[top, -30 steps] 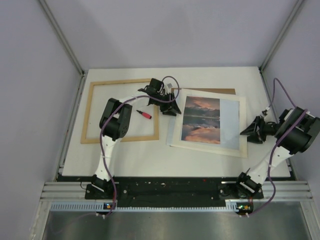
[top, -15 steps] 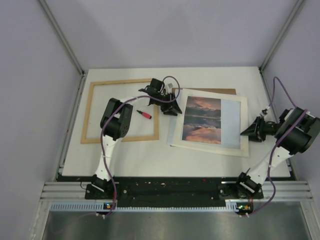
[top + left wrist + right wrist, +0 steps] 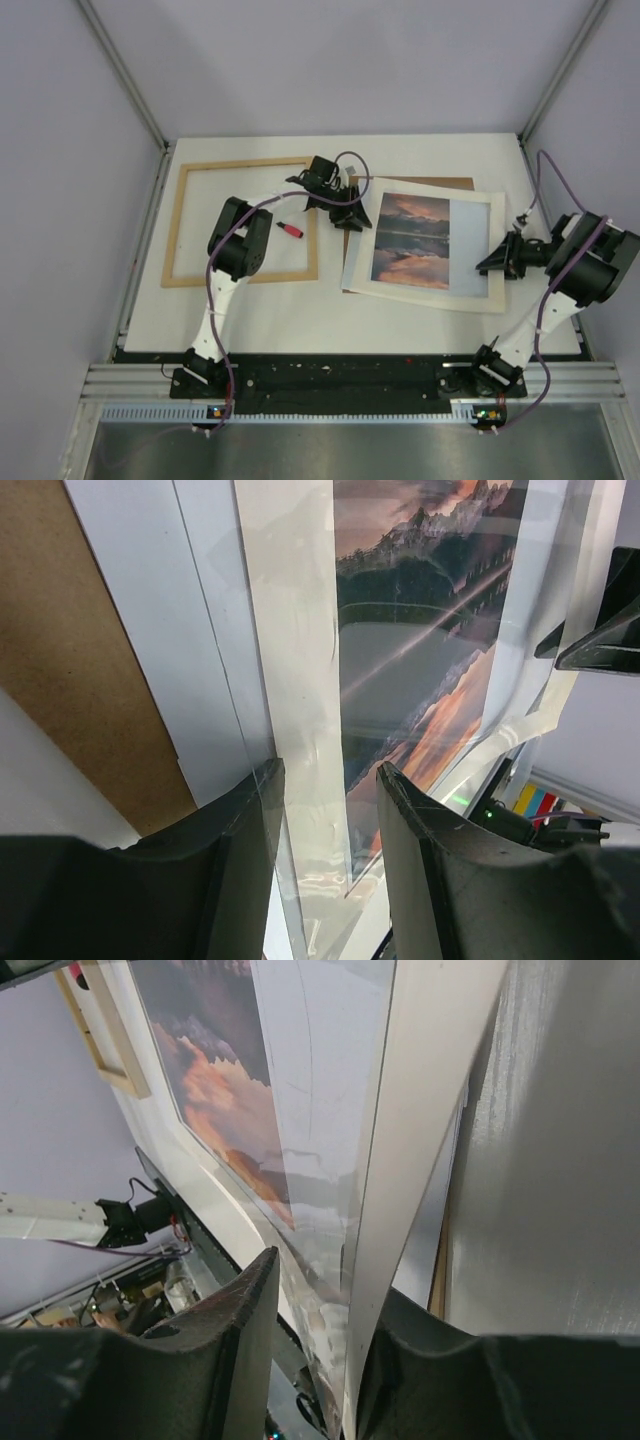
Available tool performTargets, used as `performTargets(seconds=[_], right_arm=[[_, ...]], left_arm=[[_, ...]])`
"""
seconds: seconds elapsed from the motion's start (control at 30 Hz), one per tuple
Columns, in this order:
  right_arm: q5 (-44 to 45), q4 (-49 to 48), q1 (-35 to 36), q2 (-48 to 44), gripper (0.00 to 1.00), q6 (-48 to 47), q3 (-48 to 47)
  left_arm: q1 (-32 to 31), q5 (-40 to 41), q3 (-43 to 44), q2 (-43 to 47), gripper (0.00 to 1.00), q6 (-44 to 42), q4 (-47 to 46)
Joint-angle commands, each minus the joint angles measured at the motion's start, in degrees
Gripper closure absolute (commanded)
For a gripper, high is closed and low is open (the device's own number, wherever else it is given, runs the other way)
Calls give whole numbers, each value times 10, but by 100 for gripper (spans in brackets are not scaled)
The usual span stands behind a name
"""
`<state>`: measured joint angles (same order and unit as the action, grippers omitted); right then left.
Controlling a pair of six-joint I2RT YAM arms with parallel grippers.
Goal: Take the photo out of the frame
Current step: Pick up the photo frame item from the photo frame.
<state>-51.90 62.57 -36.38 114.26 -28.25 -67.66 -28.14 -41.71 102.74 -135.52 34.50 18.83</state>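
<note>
The photo [image 3: 410, 241], a mountain sunset print, lies in a stack with a white mat and a clear sheet, right of centre. The empty light-wood frame [image 3: 240, 222] lies flat at left. My left gripper [image 3: 352, 215] stands over the stack's left margin. In the left wrist view its jaws [image 3: 330, 770] are apart, with the mat strip and clear sheet between them and the photo [image 3: 420, 630] beyond. My right gripper [image 3: 495, 262] straddles the stack's right edge. There the jaws [image 3: 325, 1275] are apart: one is under the mat and the other stands off the clear sheet, near the photo [image 3: 215, 1070].
A brown backing board [image 3: 440, 182] lies under the stack and peeks out at its far edge; it also shows in the left wrist view [image 3: 70, 660]. A small red item [image 3: 290, 229] lies inside the frame's opening. Walls enclose the table on three sides.
The stack has slid right and turned slightly. My left gripper moved right with it. My right gripper's jaws have narrowed around the stack's right edge.
</note>
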Motion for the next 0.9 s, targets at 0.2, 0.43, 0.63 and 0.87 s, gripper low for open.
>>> performTargets(seconds=[0.2,0.43,0.63,0.87], right_arm=[[-15,-3,7,-26,100,7,-39],[-16,48,9,-103,100,9,-119],[-41,77,36,-147,100,34,-207],[-85,74,118,-154,100,106,-345]], left_arm=[[-9,11,20,-6,52,-19,18],[4,5,9,11,38,-29,15],[19,-6,-4,27,21,-35,-3],[45,-62,-63,63,20,-5,-91]])
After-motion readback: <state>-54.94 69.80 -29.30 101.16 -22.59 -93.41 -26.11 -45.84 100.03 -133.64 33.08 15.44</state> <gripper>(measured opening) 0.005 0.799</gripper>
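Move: The right hand has the right border of the cream mat with its clear sheet between its half-open fingers, directly at its hand point; the photo's middle lies some 20 cm to the left, 7 cm farther out and 3 cm lower. The left hand's parted fingers are at the mat's left border, just below them, with the photo about 13 cm right, 5 cm back and 3 cm down, and the mat's right border about 34 cm right and 12 cm back. The right hand shuts its fingers on the mat's right border and clear sheet, barely shifting at first, then lifts them quickly about 16 cm and some 8 cm forward, first drifting slightly right and then back left, tipping its forward side up in a turn of 25 to 30 degrees. The left hand stays at the left border until the pinch is made, then spreads its fingers much wider and rises a little over 1 cm, ending over the photo's white sheet as the mat comes clear of it. ##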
